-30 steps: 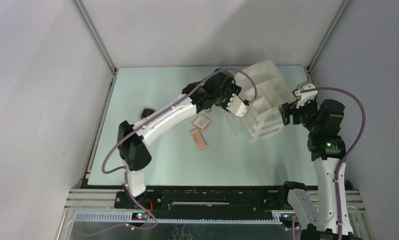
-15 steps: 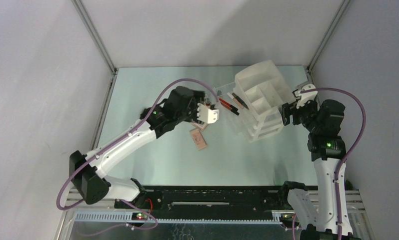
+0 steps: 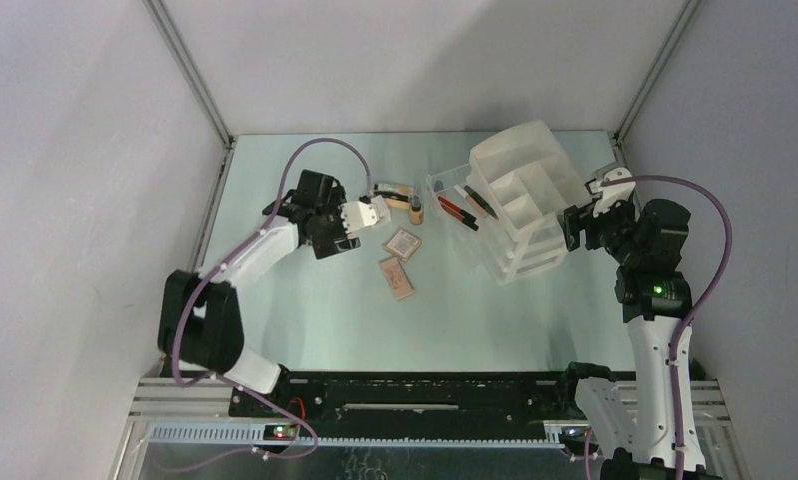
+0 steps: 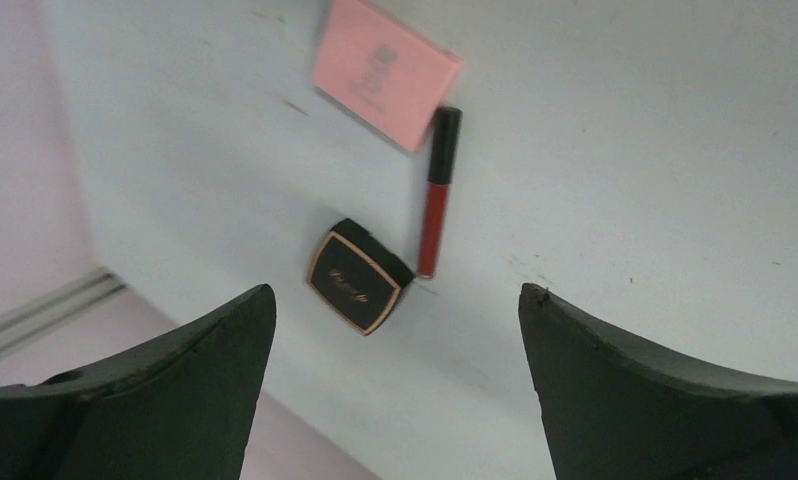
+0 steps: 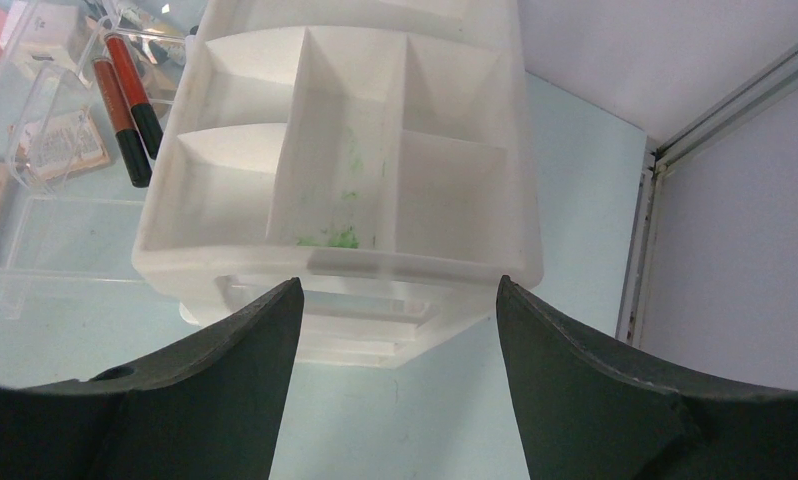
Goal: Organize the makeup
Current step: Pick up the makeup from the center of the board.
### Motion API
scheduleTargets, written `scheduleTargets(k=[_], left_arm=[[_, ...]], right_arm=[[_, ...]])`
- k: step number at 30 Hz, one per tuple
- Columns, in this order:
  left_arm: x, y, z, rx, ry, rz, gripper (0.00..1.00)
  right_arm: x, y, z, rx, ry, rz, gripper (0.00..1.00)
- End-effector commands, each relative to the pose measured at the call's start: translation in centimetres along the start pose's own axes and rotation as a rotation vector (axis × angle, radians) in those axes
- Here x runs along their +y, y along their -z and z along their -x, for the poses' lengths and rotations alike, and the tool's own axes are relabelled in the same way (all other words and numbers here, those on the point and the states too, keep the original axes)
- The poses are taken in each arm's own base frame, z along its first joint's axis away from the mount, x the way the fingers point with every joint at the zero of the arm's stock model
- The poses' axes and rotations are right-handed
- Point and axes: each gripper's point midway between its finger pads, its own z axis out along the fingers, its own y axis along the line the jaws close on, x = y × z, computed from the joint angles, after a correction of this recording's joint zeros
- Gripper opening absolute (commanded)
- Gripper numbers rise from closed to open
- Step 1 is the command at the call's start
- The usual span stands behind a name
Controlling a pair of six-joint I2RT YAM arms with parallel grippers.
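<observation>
My left gripper point(image 4: 397, 290) hangs open and empty above the table's left part. Below it lie a black square compact point(image 4: 360, 290), a red tube with a black cap point(image 4: 436, 195) and a flat pink palette point(image 4: 385, 72). In the top view a beige black-capped bottle point(image 3: 400, 195) stands upright, with two beige palettes point(image 3: 402, 243) point(image 3: 397, 277) in front of it. Red and black pencils point(image 5: 125, 110) lie in the pulled-out clear drawer point(image 3: 453, 200). My right gripper point(image 5: 399, 285) stands open at the white organizer's right side, holding nothing.
The large white organizer point(image 3: 520, 195) stands at the back right, its top compartments point(image 5: 355, 150) bare apart from a green smudge. The left wall rises close beside the compact. A metal frame rail point(image 5: 643, 230) runs along the table's right edge.
The left arm has swung back from the clear drawer to the table's left part, and its jaws have opened wider. The pencils now show in the drawer. The right arm has not moved.
</observation>
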Motion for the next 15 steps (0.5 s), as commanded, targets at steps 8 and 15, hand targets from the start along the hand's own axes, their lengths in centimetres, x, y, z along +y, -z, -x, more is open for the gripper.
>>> scheduleTargets(k=[8,15], left_arm=[[2.4,-4.0,-2.2,0.03,0.146,-0.198,0.97],[1.8,-6.0,-3.1,0.07,0.125,-0.315,0.94]], right_arm=[[0.0,-0.2,0.0,-0.005,0.012,0.001,0.8],[-0.1,-0.3,-0.1,0.001,0.011,-0.001,0.8]])
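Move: The dark-red lip tube lies about 11 cm below the left hand's open fingers, some 5 cm ahead and perhaps 2 cm to the left. The black compact sits about 8 cm left of the tube and 2 cm farther out; the pink box is some 5 cm beyond the tube and 6 cm to its right. From the parked right hand, the tube is roughly 64 cm to the left, 12 cm farther out and 28 cm lower. Heading for the dark-red lip tube with nothing yet touched, the left hand drops quickly, then reaches forward with only a little more descent: about 5 cm down and 5 cm forward in all, drifting a couple of centimetres left. Meanwhile the wrist tips the fingers some 15 degrees more steeply down, and they stay wide open. ##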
